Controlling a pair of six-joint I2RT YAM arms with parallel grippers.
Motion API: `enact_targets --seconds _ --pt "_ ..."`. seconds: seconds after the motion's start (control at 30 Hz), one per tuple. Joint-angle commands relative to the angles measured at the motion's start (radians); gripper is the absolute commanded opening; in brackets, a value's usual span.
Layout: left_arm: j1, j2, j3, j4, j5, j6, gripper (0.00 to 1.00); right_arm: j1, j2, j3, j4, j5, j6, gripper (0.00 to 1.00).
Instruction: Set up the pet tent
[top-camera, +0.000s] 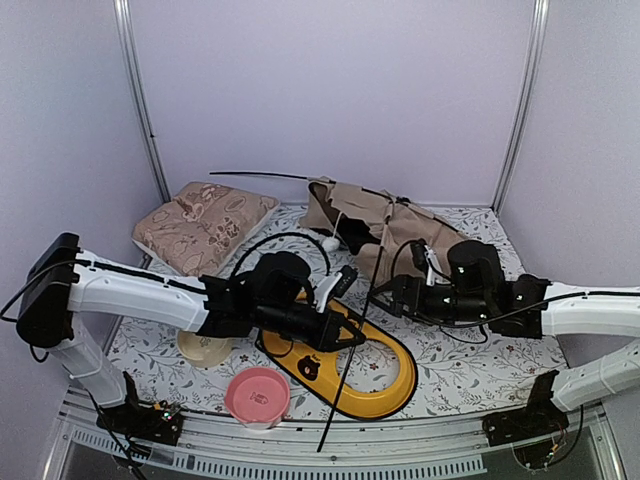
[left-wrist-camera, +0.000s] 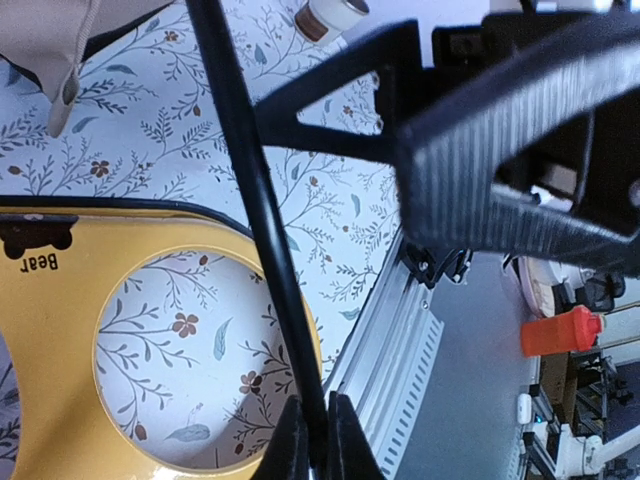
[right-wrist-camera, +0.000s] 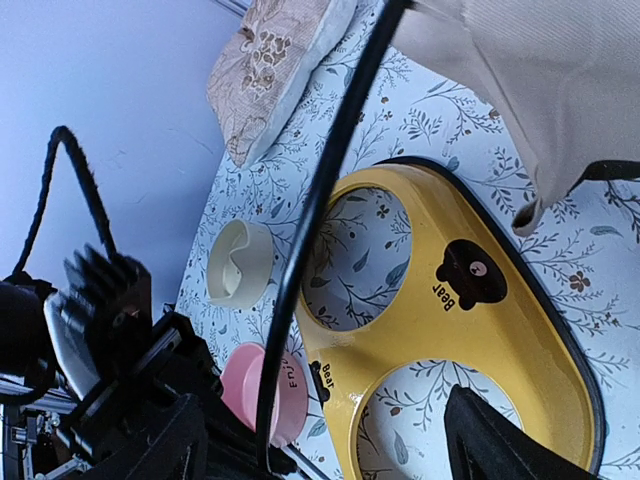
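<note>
The pet tent (top-camera: 375, 215) lies collapsed at the back of the table, beige fabric with a white pom-pom (top-camera: 330, 243) beside it. One thin black pole (top-camera: 345, 375) runs from the tent toward the near edge, over the yellow tray. My left gripper (top-camera: 352, 335) is shut on this pole (left-wrist-camera: 255, 190), which is pinched between its fingertips (left-wrist-camera: 292, 440). My right gripper (top-camera: 385, 292) is open just right of the pole; in its own view the pole (right-wrist-camera: 320, 190) passes between its wide-spread fingers (right-wrist-camera: 480, 440), untouched. Tent fabric (right-wrist-camera: 540, 80) hangs at the upper right.
A yellow two-hole feeder tray (top-camera: 395, 385) lies under both grippers. A cream bowl (top-camera: 205, 348) and a pink bowl (top-camera: 257, 395) sit left of it near the front edge. A floral pillow (top-camera: 205, 225) rests at the back left. Walls close the back and sides.
</note>
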Motion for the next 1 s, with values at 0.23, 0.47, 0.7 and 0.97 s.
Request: enact_targets --seconds 0.23,0.47,0.7,0.97 --pt "0.090 0.042 0.121 0.132 0.061 -0.072 0.00 0.113 -0.262 -0.246 0.096 0.023 0.009 0.85" --pt "0.117 0.067 0.183 0.135 0.086 -0.100 0.00 0.228 -0.193 -0.281 0.253 0.029 -0.024 0.77" --pt "0.127 0.085 0.227 0.120 0.091 -0.095 0.00 0.326 -0.050 -0.222 0.331 0.030 -0.069 0.70" --pt "0.140 0.088 0.253 0.097 0.089 -0.071 0.00 0.344 -0.061 -0.248 0.338 0.032 -0.039 0.51"
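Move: The left fingers already pinch the tent pole; the tent lies some 33 cm ahead of that hand, 13 cm to its right and 8 cm lower. The empty right hand goes for the pole's near stretch, roughly 15 cm back, 7 cm left and 6 cm below it. From the right hand, the yellow tray sits about 4 cm back, 7 cm left and 16 cm down; the pink bowl 15 cm back, 26 cm left and equally low. Keeping its pinch on the pole, the left hand lifts it about 7 cm while carrying it some 5 cm forward and slightly right towards the tent, fingertips tipping up a little. The open right hand draws back roughly 12 cm along the pole to its near stretch, sinking slightly, swinging first right, then left, and turning about 20 degrees counter-clockwise; its fingers part-close around the pole without pinching it. ##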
